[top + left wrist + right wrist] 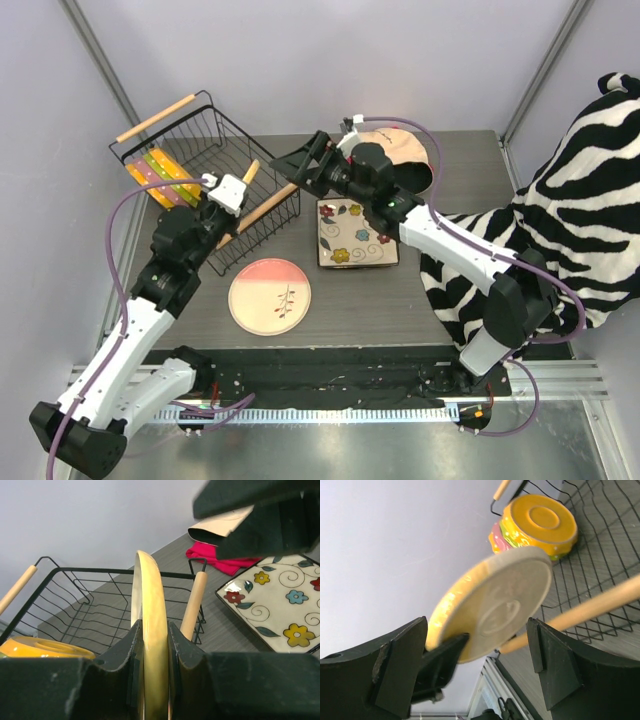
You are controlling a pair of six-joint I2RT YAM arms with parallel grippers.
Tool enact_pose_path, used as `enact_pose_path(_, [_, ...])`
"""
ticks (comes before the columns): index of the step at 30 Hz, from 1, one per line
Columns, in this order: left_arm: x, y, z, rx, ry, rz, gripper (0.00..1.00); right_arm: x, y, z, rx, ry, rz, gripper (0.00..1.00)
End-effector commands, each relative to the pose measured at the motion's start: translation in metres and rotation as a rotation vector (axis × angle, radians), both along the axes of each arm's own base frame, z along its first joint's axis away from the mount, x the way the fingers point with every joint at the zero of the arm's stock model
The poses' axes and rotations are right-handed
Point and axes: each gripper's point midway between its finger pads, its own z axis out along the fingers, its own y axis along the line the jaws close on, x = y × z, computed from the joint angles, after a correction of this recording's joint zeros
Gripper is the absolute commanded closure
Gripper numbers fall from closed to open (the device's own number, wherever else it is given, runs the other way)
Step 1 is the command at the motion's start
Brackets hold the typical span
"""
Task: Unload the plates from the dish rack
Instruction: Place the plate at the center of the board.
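Note:
The dish rack point(215, 140) stands at the back left, a black wire basket with wooden handles. A stack of round plates point(160, 178) in orange, green and pink lies inside it. My left gripper point(226, 192) is shut on the rim of a cream-yellow plate point(250, 171), held on edge above the rack's near handle. In the left wrist view the plate point(150, 610) sits between both pads. My right gripper point(290, 168) is open, facing that plate point(500, 605) from the right without touching it. A pink plate point(270, 295) and the square flowered plate point(355, 233) lie on the table.
A cream-and-black cap point(402, 150) lies at the back of the table behind the right arm, with something red point(220, 560) beside it. A zebra-striped cloth point(570, 200) hangs over the right edge. The rack's near wooden handle point(590, 607) runs just below the held plate.

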Motion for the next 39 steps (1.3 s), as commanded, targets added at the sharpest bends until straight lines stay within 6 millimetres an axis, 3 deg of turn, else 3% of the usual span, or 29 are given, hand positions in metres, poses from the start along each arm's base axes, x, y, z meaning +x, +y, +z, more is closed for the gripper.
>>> enact_pose_path(1, [-0.004,0.0,0.062,-0.046,-0.228,-0.006,1.0,0.005,0.01,0.032,0.05,-0.02,-0.004,0.11])
enact_pose_path(11, [0.0,-0.012,0.049,-0.039,-0.213,-0.024,1.0,0.01,0.031,0.007,0.039,0.051,-0.035,0.11])
enact_pose_path(18, [-0.002,-0.032,0.034,0.013,-0.2,-0.061,1.0,0.017,0.042,-0.002,0.005,0.061,-0.028,0.11])
enact_pose_path(23, [-0.001,-0.045,0.021,0.073,-0.182,-0.097,1.0,0.01,0.054,-0.013,-0.021,0.097,0.048,0.13])
enact_pose_path(30, [-0.004,-0.051,0.012,0.139,-0.188,-0.139,1.0,-0.004,0.053,-0.036,-0.111,0.151,0.126,0.21])
enact_pose_path(35, [-0.008,-0.063,0.005,0.153,-0.174,-0.208,1.0,-0.007,0.052,-0.037,-0.122,0.15,0.143,0.28])
enact_pose_path(39, [-0.01,-0.068,-0.001,0.171,-0.171,-0.224,1.0,-0.01,0.057,-0.032,-0.098,0.153,0.171,0.42])
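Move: The round plate held upright in the left hand has its middle about 6 cm ahead and 3 cm right of that hand. It is being brought to the open right gripper, some 9 cm right and 4 cm ahead of the left hand. From the right hand, the held plate's middle lies about 6 cm left and 2 cm ahead. The pink plate lies some 18 cm back, 5 cm left and 30 below; the rack about 9 cm ahead, 16 left and 26 below. The round plate, still pinched by the left hand, is carried right and down about 6 cm towards the right gripper, the left wrist rolling its left side up some 15 degrees. The right hand rises briefly, then reaches left and down onto the plate's upper rim, tipping its fingers a little downward; late on, its wide-open jaws begin to close around the rim. ##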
